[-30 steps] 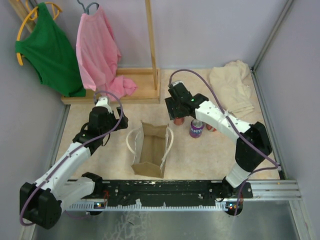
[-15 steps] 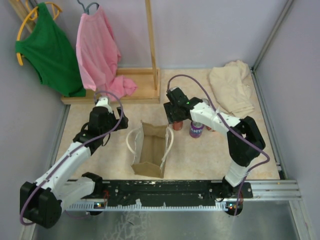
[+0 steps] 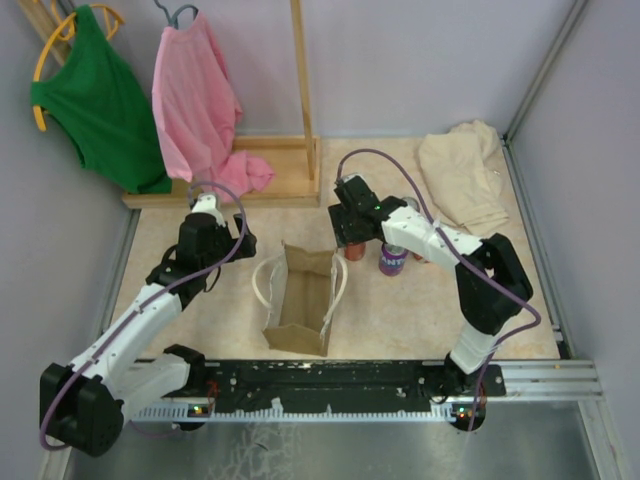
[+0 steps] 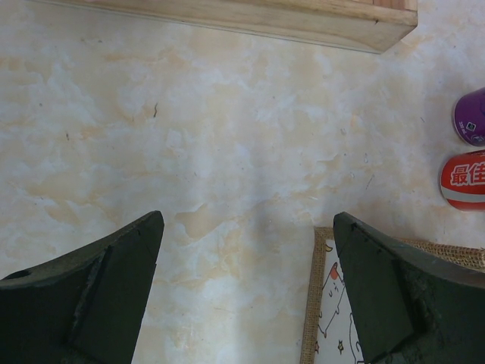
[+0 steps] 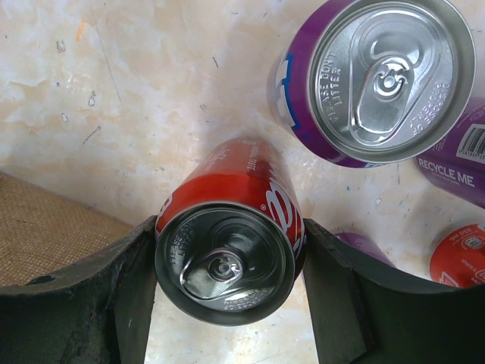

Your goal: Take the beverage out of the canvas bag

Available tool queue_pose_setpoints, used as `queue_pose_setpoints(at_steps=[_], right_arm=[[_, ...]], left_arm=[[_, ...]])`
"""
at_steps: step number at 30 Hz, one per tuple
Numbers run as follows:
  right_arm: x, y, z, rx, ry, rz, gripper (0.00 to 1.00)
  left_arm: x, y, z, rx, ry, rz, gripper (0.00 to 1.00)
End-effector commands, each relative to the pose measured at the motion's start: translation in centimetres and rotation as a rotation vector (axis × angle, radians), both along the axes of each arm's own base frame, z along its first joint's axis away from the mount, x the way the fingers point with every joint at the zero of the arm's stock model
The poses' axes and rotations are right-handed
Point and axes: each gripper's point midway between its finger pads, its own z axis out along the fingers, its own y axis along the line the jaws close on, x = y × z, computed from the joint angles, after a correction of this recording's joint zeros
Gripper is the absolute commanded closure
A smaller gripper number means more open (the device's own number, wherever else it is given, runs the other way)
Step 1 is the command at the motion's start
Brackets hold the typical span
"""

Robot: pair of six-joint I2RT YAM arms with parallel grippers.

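The canvas bag (image 3: 303,300) stands on the table centre with its mouth up and pale handles to each side; its burlap edge (image 4: 312,303) shows in the left wrist view and a corner (image 5: 45,227) in the right wrist view. My right gripper (image 5: 227,262) is shut on an upright red beverage can (image 5: 227,250), just behind the bag's far right corner (image 3: 356,250). Whether the can's base touches the table I cannot tell. My left gripper (image 4: 246,227) hovers open over bare table left of the bag (image 3: 205,225). The bag's inside is visible from above.
Close right of the held can stand a purple can (image 5: 379,76) (image 3: 392,258), a second purple can (image 5: 455,171) and another red can (image 5: 458,254). A wooden rack base (image 3: 240,175) with pink and green garments lies at the back left. A beige cloth (image 3: 460,180) lies at the back right.
My right arm has shifted slightly left and lower with the red can, its elbow folding in. The left arm has not moved.
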Motion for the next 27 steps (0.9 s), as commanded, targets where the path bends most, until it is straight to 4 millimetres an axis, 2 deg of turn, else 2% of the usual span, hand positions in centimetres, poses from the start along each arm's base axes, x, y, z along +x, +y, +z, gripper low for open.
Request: queue_pose_setpoints(at_steps=[1, 4, 6, 10, 14, 17, 19, 20, 23, 27], right_arm=[[0.0, -0.1, 1.1, 0.036, -0.02, -0.019, 0.4], [0.0, -0.1, 1.3, 0.032, -0.024, -0.018, 0.37], [0.1, -0.2, 1.3, 0.03, -0.026, -0.019, 0.27], [0.3, -0.2, 1.8, 0.026, -0.037, -0.026, 0.17], [0.5, -0.3, 2.0, 0.021, -0.044, -0.032, 0.14], [0.8, -0.5, 2.4, 0.008, -0.056, -0.041, 0.05], [1.1, -0.7, 3.0, -0.002, -0.071, -0.047, 0.03], [1.2, -0.8, 4.6, 0.013, -0.106, -0.048, 0.03], [1.7, -1.0, 7.6, 0.026, -0.166, -0.051, 0.01], [2.0, -1.6, 12.0, 0.047, -0.247, -0.063, 0.01]], left_arm=[[0.2, -0.4, 0.6, -0.016, -0.019, -0.009, 0.0], [0.2, -0.4, 0.5, -0.015, -0.015, -0.01, 0.0], [0.2, -0.4, 0.6, -0.015, -0.017, -0.009, 0.0], [0.2, -0.3, 0.6, -0.014, -0.019, -0.007, 0.0], [0.2, -0.3, 0.6, -0.013, -0.018, -0.007, 0.0], [0.2, -0.4, 0.6, -0.014, -0.019, -0.009, 0.0], [0.2, -0.4, 0.7, -0.013, -0.021, -0.01, 0.0], [0.2, -0.4, 0.7, -0.013, -0.022, -0.01, 0.0], [0.3, -0.2, 1.2, -0.004, -0.035, -0.008, 0.0], [0.7, -0.1, 2.9, -0.006, -0.082, -0.007, 0.0]])
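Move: The red can to be let go stands upright on the table, already between the right fingers, its middle about 3 cm below them. One purple can stands some 8 cm ahead and 2 cm to the right, another about 3 cm back and 9 cm to the right; the canvas bag's middle is roughly 12 cm back and 12 cm to the left. From the left hand the red can lies about 22 cm right, 3 cm ahead and 8 cm lower. The red can, already set down, is let go by the right hand: the fingers spread from their grip to wide open while the hand stays almost in place, easing about 1 cm to the right. Then the hand starts straight up off the can, about 3 cm, with little turn of the wrist. ##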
